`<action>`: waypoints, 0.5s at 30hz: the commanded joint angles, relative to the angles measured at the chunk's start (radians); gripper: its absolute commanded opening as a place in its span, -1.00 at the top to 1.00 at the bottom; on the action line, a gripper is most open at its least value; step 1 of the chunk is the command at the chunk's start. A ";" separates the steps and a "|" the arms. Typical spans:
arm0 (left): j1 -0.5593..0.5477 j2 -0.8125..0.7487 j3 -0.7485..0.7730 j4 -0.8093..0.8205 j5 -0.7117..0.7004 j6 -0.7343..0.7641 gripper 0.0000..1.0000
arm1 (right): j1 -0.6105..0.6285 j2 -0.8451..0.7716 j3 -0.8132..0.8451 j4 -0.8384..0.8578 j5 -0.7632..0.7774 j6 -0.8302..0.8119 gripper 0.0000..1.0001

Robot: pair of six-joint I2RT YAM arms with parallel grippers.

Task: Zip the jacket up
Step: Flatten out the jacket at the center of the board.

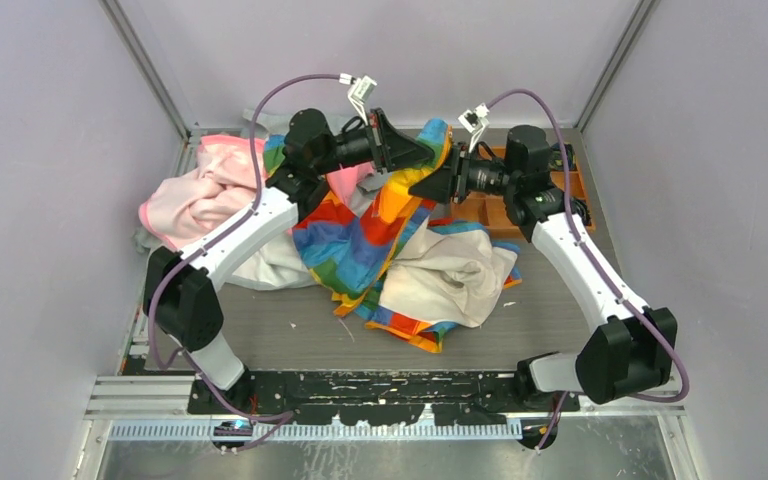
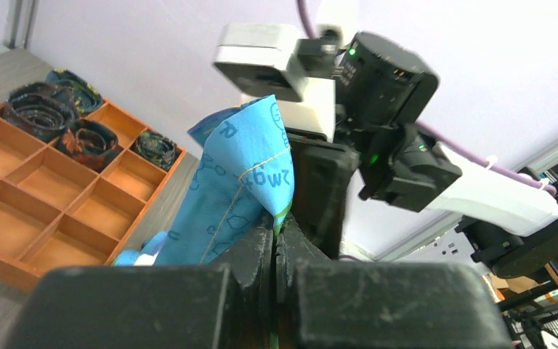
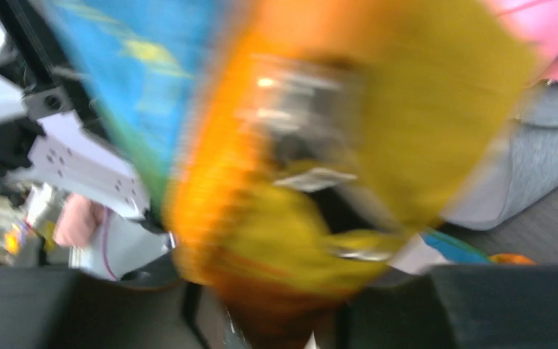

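The jacket, striped in rainbow colours with a cream lining, lies bunched mid-table, and one edge is lifted at the back. My left gripper is shut on that raised edge. In the left wrist view, blue fabric rises from between the closed fingers. My right gripper faces the left one, just below it. In the right wrist view, blurred orange and yellow jacket cloth fills the space between its jaws, with a blurred metal piece above. I cannot see whether the jaws grip it.
A pink garment is heaped at the back left over a grey one. An orange compartment tray stands at the back right, with dark rolled items in its far cells. Enclosure walls surround the table.
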 commanded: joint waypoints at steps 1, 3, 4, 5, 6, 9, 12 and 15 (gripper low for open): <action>0.005 -0.007 0.072 0.144 -0.042 -0.051 1.00 | -0.050 -0.032 -0.066 0.300 0.056 0.242 0.41; 0.005 -0.001 0.075 0.122 -0.072 -0.053 0.94 | -0.074 -0.039 -0.098 0.360 0.048 0.289 0.77; 0.006 0.001 0.078 0.108 -0.087 -0.052 0.85 | -0.085 -0.040 -0.105 0.374 0.044 0.309 0.88; 0.010 0.000 0.078 0.092 -0.103 -0.051 0.72 | -0.098 -0.042 -0.111 0.390 0.043 0.327 0.95; 0.018 -0.004 0.075 0.074 -0.127 -0.051 0.52 | -0.109 -0.044 -0.117 0.403 0.046 0.343 0.97; 0.042 -0.065 0.028 0.004 -0.188 -0.015 0.18 | -0.144 -0.044 -0.127 0.406 0.070 0.369 0.98; 0.055 -0.186 -0.085 -0.099 -0.268 0.090 -0.06 | -0.181 -0.040 -0.138 0.384 0.116 0.378 0.98; 0.055 -0.337 -0.232 -0.240 -0.362 0.196 -0.22 | -0.199 -0.033 -0.148 0.334 0.186 0.353 0.98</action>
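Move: The right gripper, half open, is around the jacket's rainbow front edge by the metal zipper pull, with the cloth practically at its hand point. From the left hand, still gripping the edge higher up, that spot lies about 8 cm below and 2 cm nearer the base. From the right hand, the white lining heap is roughly 7 cm back, 5 cm right and 28 cm below; the wooden tray is some 8 cm ahead, 18 cm right and 30 cm below. Drawing forward and to its right by about 5 cm each, the right hand shuts its fingers on the rainbow edge beside the zipper and keeps the pinch, turning clockwise. The left first rises slightly with its fingers shut, then opens, lets go of the upper edge and backs off left and forward, some 5 cm in all, turning counter-clockwise. ##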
